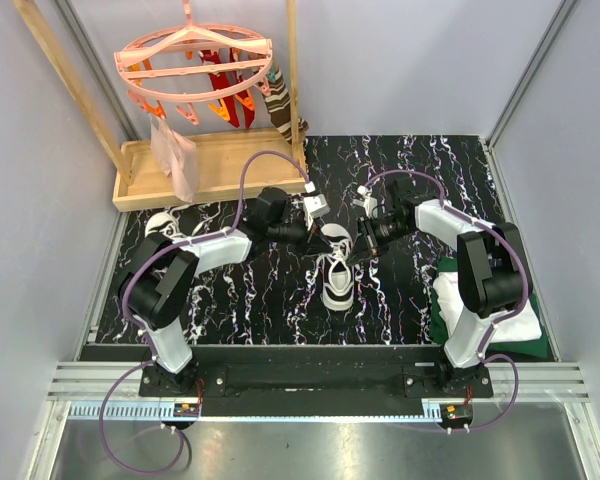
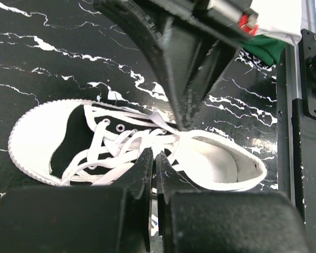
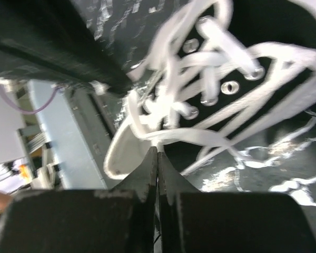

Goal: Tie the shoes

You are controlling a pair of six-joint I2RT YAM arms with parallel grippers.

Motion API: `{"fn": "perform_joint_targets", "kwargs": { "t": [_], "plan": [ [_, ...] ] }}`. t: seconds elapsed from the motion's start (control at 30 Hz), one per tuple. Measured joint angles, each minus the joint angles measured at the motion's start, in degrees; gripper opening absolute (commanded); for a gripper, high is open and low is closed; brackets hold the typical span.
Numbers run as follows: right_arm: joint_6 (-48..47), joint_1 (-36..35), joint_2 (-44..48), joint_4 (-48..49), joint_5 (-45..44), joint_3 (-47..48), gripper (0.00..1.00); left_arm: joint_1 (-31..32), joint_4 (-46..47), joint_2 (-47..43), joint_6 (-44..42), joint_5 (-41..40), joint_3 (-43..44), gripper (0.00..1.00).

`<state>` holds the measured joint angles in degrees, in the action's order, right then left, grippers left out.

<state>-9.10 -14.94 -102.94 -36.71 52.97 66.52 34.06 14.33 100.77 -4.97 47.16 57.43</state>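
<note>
One shoe (image 1: 338, 285), black canvas with a white toe cap, lies mid-table with its toe toward the far edge. In the left wrist view the shoe (image 2: 37, 132) has its toe cap at the left, and loose white laces (image 2: 121, 142) cross its tongue. My left gripper (image 1: 329, 240) (image 2: 154, 157) is shut at the shoe's side, its tips pinching a lace. My right gripper (image 1: 358, 247) (image 3: 157, 150) is shut on a lace (image 3: 200, 138) just beside the shoe (image 3: 274, 95). The other shoe (image 1: 163, 222) sits far left, half hidden behind my left arm.
A wooden tray (image 1: 210, 165) with a frame stands at the back left. From the frame hang a pink peg hanger (image 1: 195, 60) and a dark striped sock (image 1: 277, 100). A folded white-and-green cloth (image 1: 490, 300) (image 2: 268, 45) lies at the right edge.
</note>
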Motion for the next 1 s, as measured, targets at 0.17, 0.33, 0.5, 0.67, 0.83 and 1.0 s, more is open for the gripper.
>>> {"fn": "perform_joint_targets", "kwargs": {
  "t": [0.17, 0.33, 0.5, 0.67, 0.83, 1.0],
  "plan": [
    [-0.9, 0.0, 0.28, -3.72, 3.65, 0.83, 0.26, 0.0, -2.49, 0.57, -1.46, -0.26, 0.74, 0.02],
    [2.67, 0.0, 0.55, -2.67, 2.03, 3.93, 0.36, 0.0, -4.59, 0.68, -2.64, -0.48, 0.76, 0.02],
    [8.68, -0.07, 1.29, 1.64, -0.94, 4.81, 0.39, 0.0, -5.27, 0.68, -3.28, -0.52, 0.76, 0.03],
    [10.71, -0.37, 1.31, 4.52, -1.31, 4.85, 0.4, 0.0, -5.33, 0.7, -4.09, -0.48, 0.83, 0.04],
    [11.85, -1.62, 1.31, 5.84, -1.29, 4.85, 0.38, 0.0, -5.29, 0.72, -4.33, -0.46, 1.09, 0.04],
    [12.66, -3.96, 1.31, 6.49, -1.33, 4.85, 0.38, 0.0, -5.31, 0.72, -4.52, -0.46, 1.09, 0.04]
  ]
}}
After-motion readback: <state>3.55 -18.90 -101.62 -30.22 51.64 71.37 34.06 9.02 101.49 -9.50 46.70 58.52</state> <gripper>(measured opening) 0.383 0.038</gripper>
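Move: The lace pinched in the left fingertips lies about 5 cm to the right gripper's left, 3 cm ahead and 3 cm above it. The shoe's heel opening is some 3 cm back of the right gripper, 2 cm left and 4 cm below; the toe cap about 9 cm ahead, 3 cm left, 4 cm below. From the left gripper, the lace crossing sits roughly 3 cm right, level fore and aft, and 3 cm lower. Let the lace slip from the right fingertips and open them to somewhat under half, lifting nearly 4 cm; draw back briefly, swing forward over the lacing, then carry them about 3 cm left until the parted fingers come up close to the left tips. Keep the left gripper shut on its lace and sink it about 1.5 cm towards the crossing. ##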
